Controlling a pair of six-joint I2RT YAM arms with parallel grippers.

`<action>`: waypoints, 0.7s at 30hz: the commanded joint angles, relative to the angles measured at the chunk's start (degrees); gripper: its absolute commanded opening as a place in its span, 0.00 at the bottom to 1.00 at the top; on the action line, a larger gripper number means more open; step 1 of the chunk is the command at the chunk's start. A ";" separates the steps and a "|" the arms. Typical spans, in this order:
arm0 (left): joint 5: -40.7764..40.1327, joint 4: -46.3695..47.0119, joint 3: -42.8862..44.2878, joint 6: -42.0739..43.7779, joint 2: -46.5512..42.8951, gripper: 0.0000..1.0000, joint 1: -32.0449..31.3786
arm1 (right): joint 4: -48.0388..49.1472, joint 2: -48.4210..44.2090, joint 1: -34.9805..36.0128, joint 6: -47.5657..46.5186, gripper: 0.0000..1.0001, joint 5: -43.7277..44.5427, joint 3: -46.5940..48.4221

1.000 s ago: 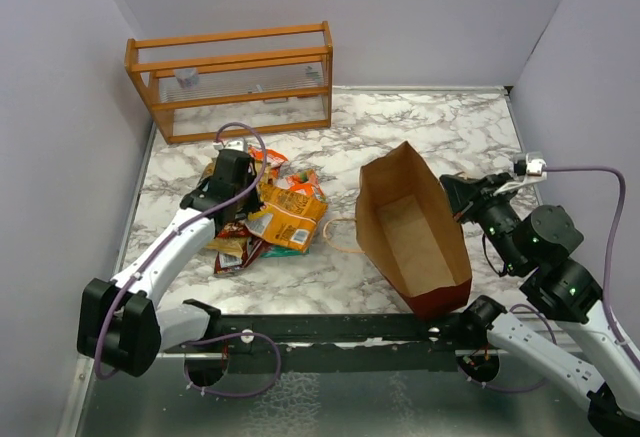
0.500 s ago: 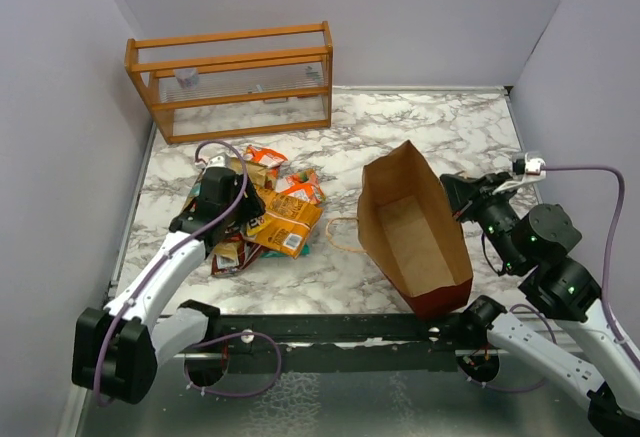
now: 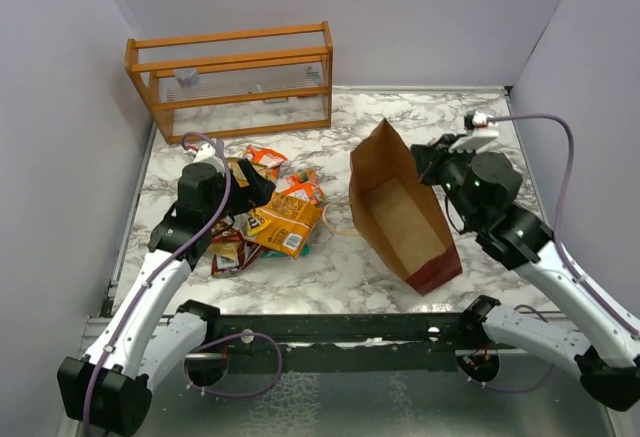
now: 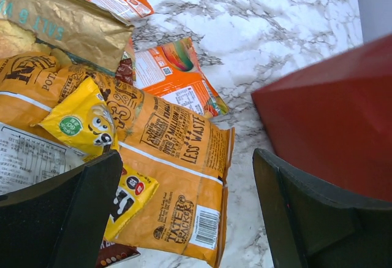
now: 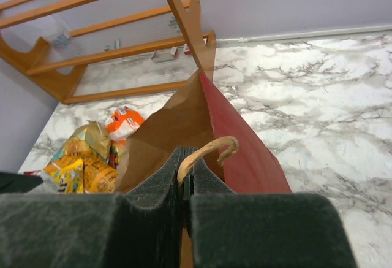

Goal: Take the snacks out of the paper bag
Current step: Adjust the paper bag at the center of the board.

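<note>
The snacks [image 3: 272, 213] lie in a heap on the marble, left of the paper bag [image 3: 405, 225]. My left gripper [image 3: 255, 194] hovers open over the heap with nothing between its fingers. In the left wrist view an orange cracker packet [image 4: 177, 176] and a yellow packet [image 4: 82, 121] lie below the left gripper [image 4: 187, 216]. The bag's dark red wall [image 4: 331, 108] is to the right. My right gripper [image 3: 424, 161] is shut on the bag's right rim. The right wrist view shows the right gripper [image 5: 187, 170] pinching the rim and cord handle [image 5: 211, 148]. No packet shows inside the bag.
An orange wooden rack [image 3: 232, 79] stands at the back left against the wall, behind the heap. A loose cord handle [image 3: 340, 229] of the bag lies on the marble between the heap and the bag. Grey walls close in both sides.
My left gripper has opened and drawn back from the heap. My right arm has swung left and away from me, dragging the bag's rim with it, so the bag now lies turned.
</note>
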 commanded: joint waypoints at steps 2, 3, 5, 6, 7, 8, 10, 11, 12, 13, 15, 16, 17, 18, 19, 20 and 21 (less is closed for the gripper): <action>3.80 -1.87 1.67 1.56 -2.63 0.91 0.31 | 8.61 8.48 -0.08 -1.58 0.02 -0.03 7.61; 3.86 -2.05 1.56 1.73 -3.06 0.91 0.34 | 9.47 10.60 -0.07 -1.81 0.02 -1.09 8.98; 3.57 -2.45 1.36 2.05 -3.74 0.91 0.28 | 10.29 13.44 -0.07 -1.94 0.02 -2.05 11.90; 3.46 -2.65 1.41 2.15 -3.93 0.92 0.28 | 10.56 14.64 -0.07 -2.22 0.02 -1.97 13.17; 3.51 -2.76 1.44 2.27 -3.97 0.92 0.32 | 10.82 15.54 -0.07 -2.50 0.02 -1.61 14.17; 3.60 -2.90 1.52 2.14 -4.09 0.92 0.36 | 11.02 16.23 -0.13 -2.75 0.02 -0.81 15.02; 3.93 -2.96 1.64 2.16 -4.22 0.92 0.36 | 11.25 17.05 -0.88 -2.72 0.02 0.51 15.95; 4.11 -3.00 1.62 2.13 -4.29 0.92 0.35 | 11.12 17.23 -1.51 -2.38 0.02 0.64 16.13; 4.26 -2.98 1.62 2.09 -4.36 0.92 0.31 | 11.02 17.16 -2.39 -1.88 0.02 0.35 15.91; 4.44 -2.93 1.62 2.07 -4.41 0.92 0.34 | 11.00 17.04 -3.38 -1.24 0.02 -0.19 15.47; 4.77 -2.78 1.66 2.08 -4.41 0.92 0.30 | 10.36 16.80 -5.75 0.46 0.02 -1.61 14.32; 4.95 -2.71 1.62 2.08 -4.27 0.92 0.31 | 9.52 16.70 -7.28 1.59 0.02 -2.66 13.77; 5.20 -2.66 1.68 2.12 -4.25 0.92 0.35 | 8.82 16.70 -9.10 2.64 0.02 -3.97 13.26; 5.39 -2.67 1.74 2.08 -4.24 0.92 0.31 | 8.13 16.70 -11.27 3.72 0.02 -5.33 12.64; 5.64 -2.64 1.71 2.08 -4.09 0.92 0.29 | 7.62 16.73 -13.45 4.66 0.02 -6.83 11.89; 5.86 -2.66 1.72 2.08 -4.11 0.92 0.30 | 7.25 16.67 -15.65 5.23 0.02 -8.26 11.15; 6.09 -2.58 1.75 2.10 -4.14 0.92 0.28 | 6.77 16.77 -17.78 5.67 0.02 -9.85 10.47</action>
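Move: Below the right hand, some 17 cm down and about 2 cm to its left, hangs the paper bag, its handle still pinched; the board's center lies roughly 15 cm left, 6 cm ahead and 30 cm below. Some 21 cm left and 8 cm ahead is the orange packet, and about 25 cm left, level with the hand, the tater pouch. From the left hand the board's center is about 13 cm right, 1 cm ahead and 17 cm below. Keeping the bag's handle pinched in shut fingers, the right hand carries it forward about 9 cm in all: first forward and left while rising some 5 cm, then on forward while swinging back to the right by as much as it had gone left. The wrist turns slightly clockwise as it swings. ##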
